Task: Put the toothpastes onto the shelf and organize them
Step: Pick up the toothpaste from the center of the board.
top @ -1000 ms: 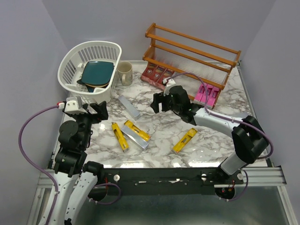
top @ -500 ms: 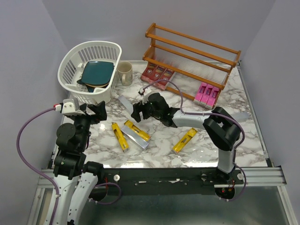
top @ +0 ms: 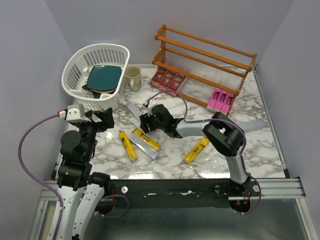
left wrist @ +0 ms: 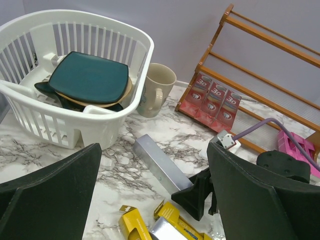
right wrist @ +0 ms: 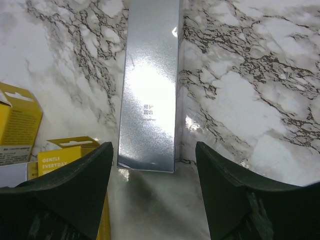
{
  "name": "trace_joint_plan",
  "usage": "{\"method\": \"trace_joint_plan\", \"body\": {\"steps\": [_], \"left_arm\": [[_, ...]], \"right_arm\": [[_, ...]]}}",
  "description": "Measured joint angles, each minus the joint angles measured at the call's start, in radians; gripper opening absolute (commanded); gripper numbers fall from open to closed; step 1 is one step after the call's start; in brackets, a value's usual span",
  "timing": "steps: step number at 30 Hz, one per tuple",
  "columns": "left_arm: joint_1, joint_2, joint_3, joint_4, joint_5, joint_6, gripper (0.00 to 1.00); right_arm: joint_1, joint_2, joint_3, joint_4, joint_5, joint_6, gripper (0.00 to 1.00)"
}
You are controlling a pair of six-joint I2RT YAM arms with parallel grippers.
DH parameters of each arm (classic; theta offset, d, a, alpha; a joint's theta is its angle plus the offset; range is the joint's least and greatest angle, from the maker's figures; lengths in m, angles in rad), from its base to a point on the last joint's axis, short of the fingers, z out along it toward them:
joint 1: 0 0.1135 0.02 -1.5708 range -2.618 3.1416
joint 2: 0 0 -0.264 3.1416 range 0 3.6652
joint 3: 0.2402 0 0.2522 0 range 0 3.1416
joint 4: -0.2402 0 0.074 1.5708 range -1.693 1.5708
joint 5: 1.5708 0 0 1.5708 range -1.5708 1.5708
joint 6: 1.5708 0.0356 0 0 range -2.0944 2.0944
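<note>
A silver toothpaste carton point(top: 136, 111) lies on the marble left of centre. My right gripper point(top: 146, 121) is at its near end, open. In the right wrist view the silver carton point(right wrist: 150, 100) lies just ahead of the right gripper point(right wrist: 155, 170), with a gap on each side and nothing held. Yellow cartons point(top: 127, 145) point(top: 146, 139) point(top: 197, 150) and another silver one point(top: 145, 148) lie loose nearby. Red cartons point(top: 167, 78) and pink cartons point(top: 221, 100) lie on the shelf's point(top: 205, 52) lowest tier. My left gripper point(top: 102, 117) hangs open and empty over the left side.
A white basket point(top: 95, 72) holding a dark green plate stands at the back left, with a beige mug point(top: 133, 77) beside it. In the left wrist view the left gripper point(left wrist: 155, 190) looks onto the silver carton point(left wrist: 160, 162) and the right arm's purple cable.
My right arm has swung left from near the shelf to the silver carton's end, and its jaws have narrowed somewhat. The left arm has stayed still.
</note>
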Motion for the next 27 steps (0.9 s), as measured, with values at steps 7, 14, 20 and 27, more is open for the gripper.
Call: {"method": "trace_joint_plan", "body": {"steps": [7, 14, 20, 27], "left_arm": [[0.001, 0.000, 0.000, 0.000, 0.001, 0.000, 0.97], [0.001, 0.001, 0.000, 0.000, 0.011, -0.002, 0.97], [0.002, 0.001, 0.000, 0.000, 0.016, -0.003, 0.97], [0.002, 0.001, -0.001, 0.000, 0.016, -0.003, 0.97]], "right_arm": [[0.008, 0.034, 0.013, 0.007, 0.037, -0.021, 0.50], [0.011, 0.032, -0.006, 0.051, 0.046, -0.025, 0.28], [0.011, -0.042, -0.100, 0.071, 0.043, 0.003, 0.23], [0.000, -0.208, -0.189, 0.085, 0.011, 0.101, 0.22]]}}
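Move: The silver toothpaste in mid-board points away forward-left, its near end between the open right fingertips; its middle is about 5 cm ahead of the right hand, 4 cm left and 1 cm lower. The nearer yellow toothpaste is some 6 cm straight back, with the second silver one about 10 cm straight back and the left yellow one 10 cm back and 8 cm left. From the left hand, the toothpaste aimed at lies about 13 cm ahead, 11 cm right and 30 cm below. Sink the right gripper the last 1 cm over the near end of the silver toothpaste and close the fingers on its two long sides. Then, keeping the pinch, ease back and to the right about 3 cm and rise, ever faster, by some 5 cm, letting the hand roll slightly so that its left side comes up. ##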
